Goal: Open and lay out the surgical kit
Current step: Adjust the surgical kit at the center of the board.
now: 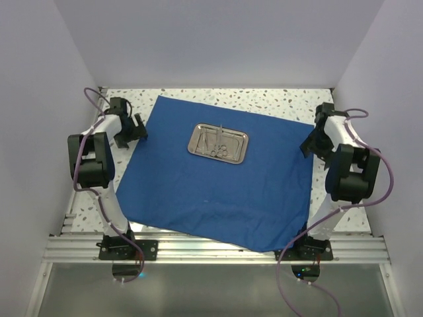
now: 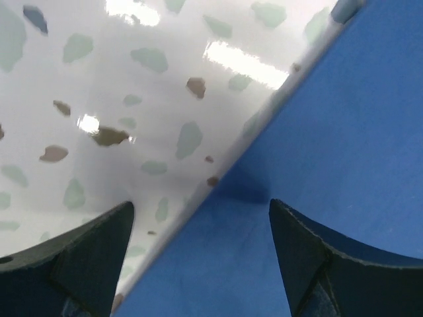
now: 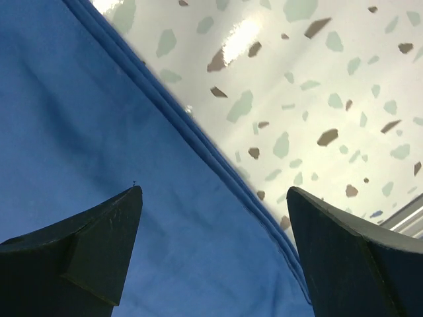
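The surgical kit lies unfolded: a royal-blue cloth (image 1: pixel 218 191) is spread flat over the table, with a small shiny steel tray (image 1: pixel 218 143) near its far middle holding slim silver instruments (image 1: pixel 217 142). My left gripper (image 1: pixel 137 129) stands open over the cloth's left edge (image 2: pixel 218 181), one finger above bare table, the other above cloth. Over the hemmed right edge (image 3: pixel 218 158) of the cloth, my right gripper (image 1: pixel 309 144) is open too. Nothing sits between either pair of fingers.
The speckled white tabletop (image 1: pixel 264 99) shows beyond the cloth at the back and sides. White walls close in the left, right and far sides. The cloth's near corner (image 1: pixel 264 241) hangs over the metal rail (image 1: pixel 211 249) at the front.
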You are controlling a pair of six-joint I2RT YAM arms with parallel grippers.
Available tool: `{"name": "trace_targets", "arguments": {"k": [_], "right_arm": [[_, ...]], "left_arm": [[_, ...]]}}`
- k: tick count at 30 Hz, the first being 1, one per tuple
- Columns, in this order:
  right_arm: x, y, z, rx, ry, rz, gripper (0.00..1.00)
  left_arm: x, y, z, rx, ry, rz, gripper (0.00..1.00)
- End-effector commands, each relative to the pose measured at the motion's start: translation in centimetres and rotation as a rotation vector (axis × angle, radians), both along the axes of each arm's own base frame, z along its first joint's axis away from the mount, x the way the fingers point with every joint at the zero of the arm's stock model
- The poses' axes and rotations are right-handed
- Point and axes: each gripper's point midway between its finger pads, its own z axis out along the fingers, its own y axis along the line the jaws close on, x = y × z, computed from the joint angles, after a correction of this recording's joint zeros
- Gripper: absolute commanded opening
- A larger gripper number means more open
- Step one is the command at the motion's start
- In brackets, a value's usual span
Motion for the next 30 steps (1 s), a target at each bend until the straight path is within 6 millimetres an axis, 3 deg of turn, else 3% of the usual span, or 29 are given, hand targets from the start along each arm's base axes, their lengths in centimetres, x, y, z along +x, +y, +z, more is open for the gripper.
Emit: {"name": "trace_targets", "arguments": {"k": [1, 5, 7, 8, 9, 11, 12, 14, 15, 17, 18, 19, 20, 21, 25, 26, 30], "right_arm": [[2.7, -0.8, 0.0, -0.035, -0.056, 0.025, 0.92], [3.6, -0.1, -3.1, 0.02, -0.022, 0.044, 0.77], [4.2, 0.4, -4.2, 0.052, -0.036, 0.056, 0.64], [4.0, 0.7, -5.5, 0.071, -0.015, 0.063, 0.53], [4.4, 1.0, -6.1, 0.092, -0.024, 0.078, 0.46], [4.3, 1.4, -7.5, 0.117, 0.003, 0.082, 0.38], [4.1, 1.6, -8.7, 0.13, 0.028, 0.084, 0.28], [4.1, 2.1, -9.8, 0.162, 0.041, 0.087, 0.15], [4.0, 2.3, -10.7, 0.176, 0.053, 0.083, 0.02], [4.0, 2.4, -11.1, 0.183, 0.063, 0.072, 0.0], [4.7, 2.6, -11.2, 0.192, 0.035, 0.076, 0.0], [5.4, 3.2, -11.0, 0.23, 0.006, 0.078, 0.0], [6.0, 3.3, -10.7, 0.235, -0.009, 0.083, 0.0], [6.6, 3.5, -10.5, 0.249, -0.022, 0.088, 0.0], [10.2, 4.6, -8.7, 0.296, -0.111, 0.126, 0.0], [12.1, 4.5, -8.3, 0.297, -0.141, 0.136, 0.0], [16.1, 5.5, -7.9, 0.353, -0.168, 0.155, 0.0]], "left_arm": [[2.1, -0.3, -0.4, -0.042, -0.033, -0.032, 0.87], [2.3, -0.5, -1.3, -0.059, -0.018, -0.034, 0.82], [2.5, -0.6, -1.6, -0.066, -0.016, -0.041, 0.76], [2.5, -0.7, -1.7, -0.068, -0.013, -0.045, 0.73], [2.7, -0.7, -1.8, -0.066, -0.006, -0.053, 0.62], [2.7, -0.7, -1.9, -0.07, 0.006, -0.062, 0.49], [2.7, -0.7, -1.7, -0.072, 0.013, -0.064, 0.42], [2.9, -0.9, -1.5, -0.08, 0.007, -0.07, 0.37], [2.8, -1.0, -1.6, -0.085, 0.01, -0.072, 0.34], [2.9, -1.4, -1.5, -0.105, 0.007, -0.082, 0.25], [3.0, -1.5, -1.5, -0.113, 0.004, -0.086, 0.2], [3.3, -1.8, -1.4, -0.128, -0.004, -0.095, 0.08], [3.3, -1.9, -1.4, -0.132, -0.003, -0.096, 0.08], [3.8, -1.9, -1.1, -0.133, -0.02, -0.099, 0.0], [5.8, -0.7, 0.2, -0.107, -0.065, -0.076, 0.0], [6.2, 0.0, 0.5, -0.082, -0.072, -0.052, 0.0], [7.6, 4.3, 2.4, -0.06, -0.118, 0.079, 0.0]]}}
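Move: The left hand hangs open just above the left edge of the surgical kit's blue cloth. Its spot on that edge lies about 4 cm ahead, 1 cm right and 1 cm below; the tray sits some 28 cm right and 1 cm ahead, the far-left corner 21 cm ahead and 9 cm right. For the right hand, its place on the right edge is about 4 cm ahead, 2 cm left and 7 cm down; the tray is roughly 31 cm left and 9 cm ahead, the far-right corner 17 cm ahead and 3 cm right. Both grippers shut on the cloth's side edges: the right sinks about 6 cm while easing forward to pinch its folded rim, the left creeps forward just above the table and closes. Keeping their pinches, both then head forward, the right pulling some 5 cm with a little drift left and its left side tilting up, the left only 1 or 2 cm. ##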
